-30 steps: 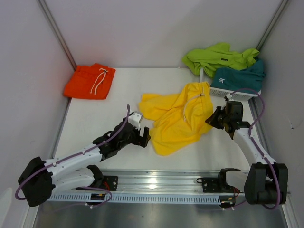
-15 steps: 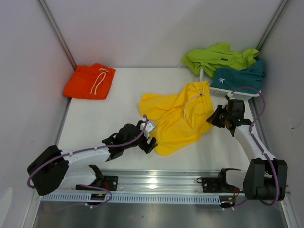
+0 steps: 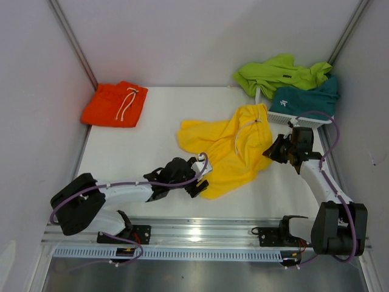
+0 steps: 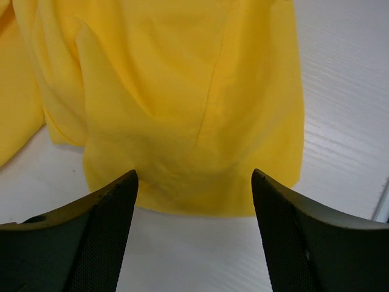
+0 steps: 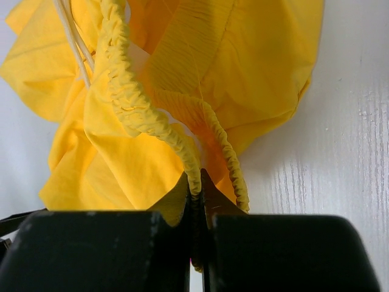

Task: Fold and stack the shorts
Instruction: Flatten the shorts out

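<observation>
Yellow shorts [image 3: 228, 155] lie spread and rumpled across the middle of the table. My right gripper [image 3: 273, 152] is shut on their elastic waistband [image 5: 161, 131] at the right side, the band pinched between the fingers. My left gripper [image 3: 199, 179] stands open at the yellow shorts' near hem [image 4: 194, 201], with yellow cloth between its fingertips. Folded orange shorts [image 3: 115, 103] with a white drawstring lie at the far left. Lime green shorts [image 3: 279, 73] and teal shorts [image 3: 307, 97] are heaped at the far right.
A white mesh basket [image 3: 298, 120] sits under the green and teal shorts at the back right corner. Grey walls close in the table on three sides. A metal rail [image 3: 200, 228] runs along the near edge by the arm bases.
My left arm has reached right and forward, bringing its gripper up to the near hem of the yellow shorts, and its jaws have narrowed a little. The right gripper has held still.
</observation>
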Robot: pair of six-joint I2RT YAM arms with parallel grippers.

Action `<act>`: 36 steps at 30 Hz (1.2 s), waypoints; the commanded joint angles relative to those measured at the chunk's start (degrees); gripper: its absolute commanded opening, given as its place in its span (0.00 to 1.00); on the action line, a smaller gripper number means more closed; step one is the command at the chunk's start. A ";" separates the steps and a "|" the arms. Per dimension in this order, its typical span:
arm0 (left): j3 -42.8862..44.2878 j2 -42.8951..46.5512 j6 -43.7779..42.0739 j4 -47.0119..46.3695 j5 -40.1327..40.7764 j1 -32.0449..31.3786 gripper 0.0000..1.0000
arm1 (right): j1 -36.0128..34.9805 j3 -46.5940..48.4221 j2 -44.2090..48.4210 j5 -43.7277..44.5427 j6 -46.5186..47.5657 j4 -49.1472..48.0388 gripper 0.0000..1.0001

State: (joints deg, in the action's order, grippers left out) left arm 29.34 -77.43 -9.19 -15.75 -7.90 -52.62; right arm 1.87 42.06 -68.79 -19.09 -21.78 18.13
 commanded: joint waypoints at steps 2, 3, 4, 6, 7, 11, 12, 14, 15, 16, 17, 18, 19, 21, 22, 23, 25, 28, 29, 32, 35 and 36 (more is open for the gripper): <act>5.01 -3.77 -3.38 1.50 3.94 -0.38 0.74 | 0.24 1.71 -0.02 -1.91 0.60 -2.66 0.00; 5.54 -4.83 -3.38 2.03 4.99 -0.29 0.68 | 0.24 1.62 -0.02 -2.26 0.60 -2.75 0.00; 5.90 -6.49 -3.46 2.56 5.00 -0.38 0.65 | 0.24 1.53 0.06 -2.27 0.51 -2.75 0.00; 7.22 -7.73 -3.55 3.70 4.74 -0.38 0.47 | 0.33 1.62 0.15 -2.27 0.51 -2.84 0.00; 7.74 -8.26 -3.38 4.58 4.65 -0.38 0.39 | 0.33 1.62 0.24 -2.35 0.34 -2.84 0.00; 8.98 -8.36 -2.94 7.48 5.79 -0.38 0.00 | 0.50 2.41 0.42 -2.79 -0.89 -2.84 0.00; 9.41 -8.09 -2.68 8.01 6.14 -0.38 0.00 | 0.59 3.28 0.50 -3.31 -1.33 -2.84 0.00; 9.68 -6.00 -1.19 9.15 7.46 -0.38 0.00 | 0.68 4.60 0.59 -4.19 -2.91 -2.32 0.00; 10.12 -4.85 -0.57 9.85 8.16 -0.38 0.00 | 0.68 6.35 0.77 -4.90 -3.44 -1.96 0.00; 10.47 -3.53 1.09 11.60 11.82 -0.38 0.00 | 0.68 7.32 1.29 -5.25 -4.05 -1.44 0.00; 11.25 -0.47 2.15 12.84 13.68 -0.38 0.00 | 0.68 8.29 1.56 -6.30 -5.02 -0.65 0.00; 12.57 1.04 3.20 15.89 15.79 -0.38 0.00 | 0.68 10.21 1.99 -7.00 -5.55 -0.38 0.00; 13.54 2.62 5.65 19.06 19.55 -0.38 0.00 | 0.68 11.19 2.78 -7.97 -6.16 -0.29 0.00; 17.58 6.30 7.51 24.42 22.65 -0.38 0.00 | 0.68 13.38 3.40 -11.31 -7.48 -0.20 0.00; 22.46 7.28 8.13 30.45 24.23 -0.38 0.00 | 0.68 15.57 3.67 -12.28 -8.27 -0.29 0.00; 24.34 8.16 8.22 33.65 27.64 -0.38 0.00 | 0.68 16.72 4.28 -14.37 -8.80 -0.38 0.00; 32.21 10.89 8.05 42.93 31.09 -0.55 0.00 | 0.68 19.70 5.07 -15.88 -10.47 -0.20 0.00; 39.27 14.93 7.00 50.89 34.70 -1.51 0.00 | 0.77 21.39 7.70 -15.81 -11.18 1.90 0.00; 42.00 15.72 6.30 51.86 33.58 -1.87 0.00 | 0.77 21.48 9.28 -13.80 -11.18 2.60 0.00; 46.49 15.04 4.54 55.47 28.31 -2.22 0.00 | 1.12 20.43 11.05 -8.36 -11.18 5.77 0.00; 45.99 9.07 4.88 56.88 24.69 -2.22 0.00 | 2.52 18.41 11.58 -5.70 -11.35 7.71 0.00; 42.85 7.66 5.23 55.75 22.77 -2.22 0.00 | 3.74 16.84 11.75 -5.17 -11.44 7.97 0.00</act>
State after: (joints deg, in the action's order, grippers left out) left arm 76.07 -63.02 -3.44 33.47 19.16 -54.37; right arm 3.49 60.93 -57.14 -28.53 -32.01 23.05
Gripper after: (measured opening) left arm 0.003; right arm 0.022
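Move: The near leg hem of the yellow shorts lies open to the left fingers, about 2 cm ahead, 1 cm right and 3 cm below. From that hand the far leg's end is roughly 22 cm ahead and 5 cm left. The right hand already holds the waistband's near corner; from it the near hem is some 15 cm back and 22 cm left, the drawcord about 7 cm ahead and 8 cm left, and the white basket around 18 cm ahead and 14 cm right. Down and slightly forward by a couple of centimetres, the left hand shuts its fingers on the near leg hem, then lifts it fast, some 30 cm, drifting left and turning about 25 degrees counter-clockwise. The right hand keeps its pinch on the waistband corner and, joining shortly after the left starts up, rises about 20 cm while its fingers tip upward. ##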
